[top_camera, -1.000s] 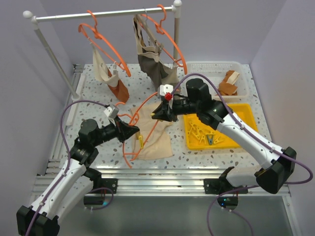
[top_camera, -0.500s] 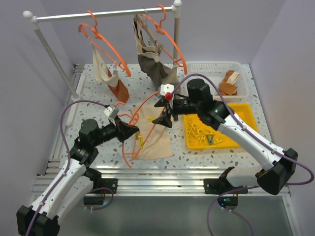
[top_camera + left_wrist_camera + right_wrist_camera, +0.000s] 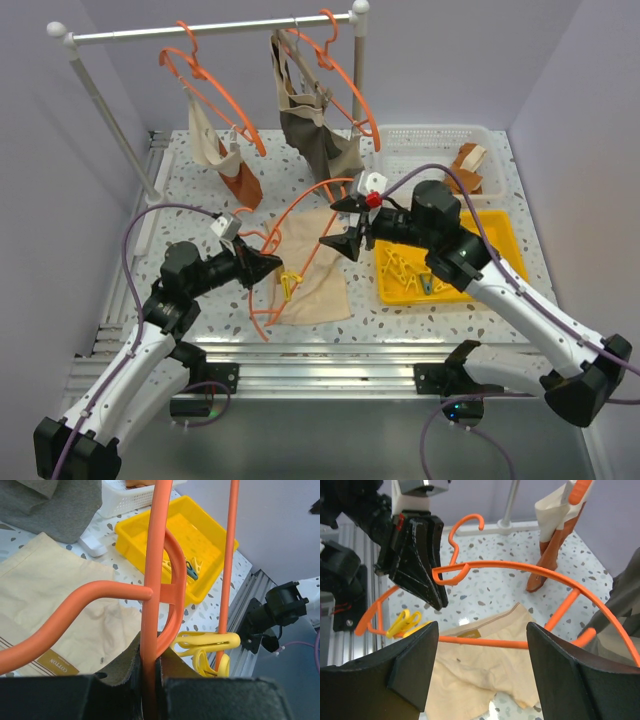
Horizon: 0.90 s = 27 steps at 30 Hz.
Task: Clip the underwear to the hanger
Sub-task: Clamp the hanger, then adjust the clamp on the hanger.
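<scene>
The cream underwear [image 3: 318, 272] [image 3: 485, 680] lies flat on the speckled table. Over it slants the orange hanger [image 3: 300, 205] [image 3: 156, 555] [image 3: 520, 567]. My left gripper [image 3: 266, 266] [image 3: 150, 656] is shut on the hanger's stem near the hook. Two yellow clips sit on the hanger's lower bar by the cloth's left edge. Whether they pinch the cloth I cannot tell. My right gripper [image 3: 342, 225] [image 3: 482, 642] hovers open above the bar and the underwear, holding nothing.
A yellow tray [image 3: 503, 240] [image 3: 210, 527] of clips lies to the right. Behind it a white basket [image 3: 430, 140] holds a rust cloth. At the back, a rack [image 3: 210, 30] carries more orange hangers, a cream piece and a dark garment [image 3: 315, 135].
My right gripper has opened and drawn back to the right, away from the hanger. The left gripper keeps its hold and has not moved.
</scene>
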### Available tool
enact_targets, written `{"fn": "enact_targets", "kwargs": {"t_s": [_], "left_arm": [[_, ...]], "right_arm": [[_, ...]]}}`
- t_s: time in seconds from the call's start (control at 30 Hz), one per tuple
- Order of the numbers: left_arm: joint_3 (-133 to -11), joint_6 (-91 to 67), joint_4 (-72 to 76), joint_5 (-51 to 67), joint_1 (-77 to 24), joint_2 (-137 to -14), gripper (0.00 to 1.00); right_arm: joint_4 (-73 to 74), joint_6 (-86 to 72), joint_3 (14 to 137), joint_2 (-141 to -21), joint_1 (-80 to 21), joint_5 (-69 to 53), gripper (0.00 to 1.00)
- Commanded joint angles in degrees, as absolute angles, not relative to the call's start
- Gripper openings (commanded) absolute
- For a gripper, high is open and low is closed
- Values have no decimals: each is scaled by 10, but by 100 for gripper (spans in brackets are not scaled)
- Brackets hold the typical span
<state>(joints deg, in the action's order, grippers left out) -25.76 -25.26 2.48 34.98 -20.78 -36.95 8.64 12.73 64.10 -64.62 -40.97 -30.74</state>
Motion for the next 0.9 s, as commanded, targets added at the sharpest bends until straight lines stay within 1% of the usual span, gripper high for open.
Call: {"fn": "enact_targets", "kwargs": {"t_s": [0.0, 0.2, 0.27, 0.3, 0.4, 0.57, 0.63, 0.67, 0.73, 0.87], "left_arm": [[-264, -242, 44, 320, -210, -360, 0], [-247, -260, 61, 270, -210, -345, 0], [-233, -276, 78, 262, -210, -343, 0], [-229, -279, 93, 259, -210, -344, 0], [-221, -288, 109, 253, -210, -351, 0], [-215, -282, 114, 258, -210, -363, 0], [-214, -276, 108, 258, -210, -370, 0], [-214, -274, 108, 258, -210, -373, 0], [-214, -270, 106, 258, -210, -380, 0], [-215, -264, 105, 260, -210, -389, 0]], "right_arm": [[-30, 37, 591, -588, -410, -250, 75], [-184, -99, 438, -533, -418, -228, 74], [-221, -110, 394, -537, -451, -204, 74], [-232, -107, 382, -539, -467, -166, 74], [-278, -109, 352, -562, -538, -127, 73], [-324, -94, 350, -594, -577, -66, 72], [-325, -87, 357, -597, -578, -60, 68], [-324, -82, 366, -598, -578, -50, 62], [-310, -76, 380, -612, -579, -49, 58], [-266, -70, 433, -662, -578, -35, 44]]}}
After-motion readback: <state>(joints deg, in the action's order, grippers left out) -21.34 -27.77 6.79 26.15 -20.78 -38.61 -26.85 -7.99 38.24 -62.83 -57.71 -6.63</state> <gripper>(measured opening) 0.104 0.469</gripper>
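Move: From the right gripper, the upper yellow clip on the hanger's lower bar lies about 8 cm back, 7 cm to the left and some 11 cm below; the other yellow clip is 2 cm farther back and 1 cm farther left. The held hanger neck is roughly 4 cm back, 9 cm left, 10 cm below, and the underwear's middle 4 cm ahead, 5 cm left, about 31 cm down. From the left gripper, the upper clip is 4 cm back, 3 cm right and 1 cm lower. Swing the open right gripper briefly up and right, clear of the hanger, then drop it some 10 cm while drawing back and left towards the yellow clips, finishing with a small lift and forward shift as the fingers close partway. Keep the left gripper shut on the hanger neck, easing it forward and down about 3 cm and turning it some 10 degrees counter-clockwise. ##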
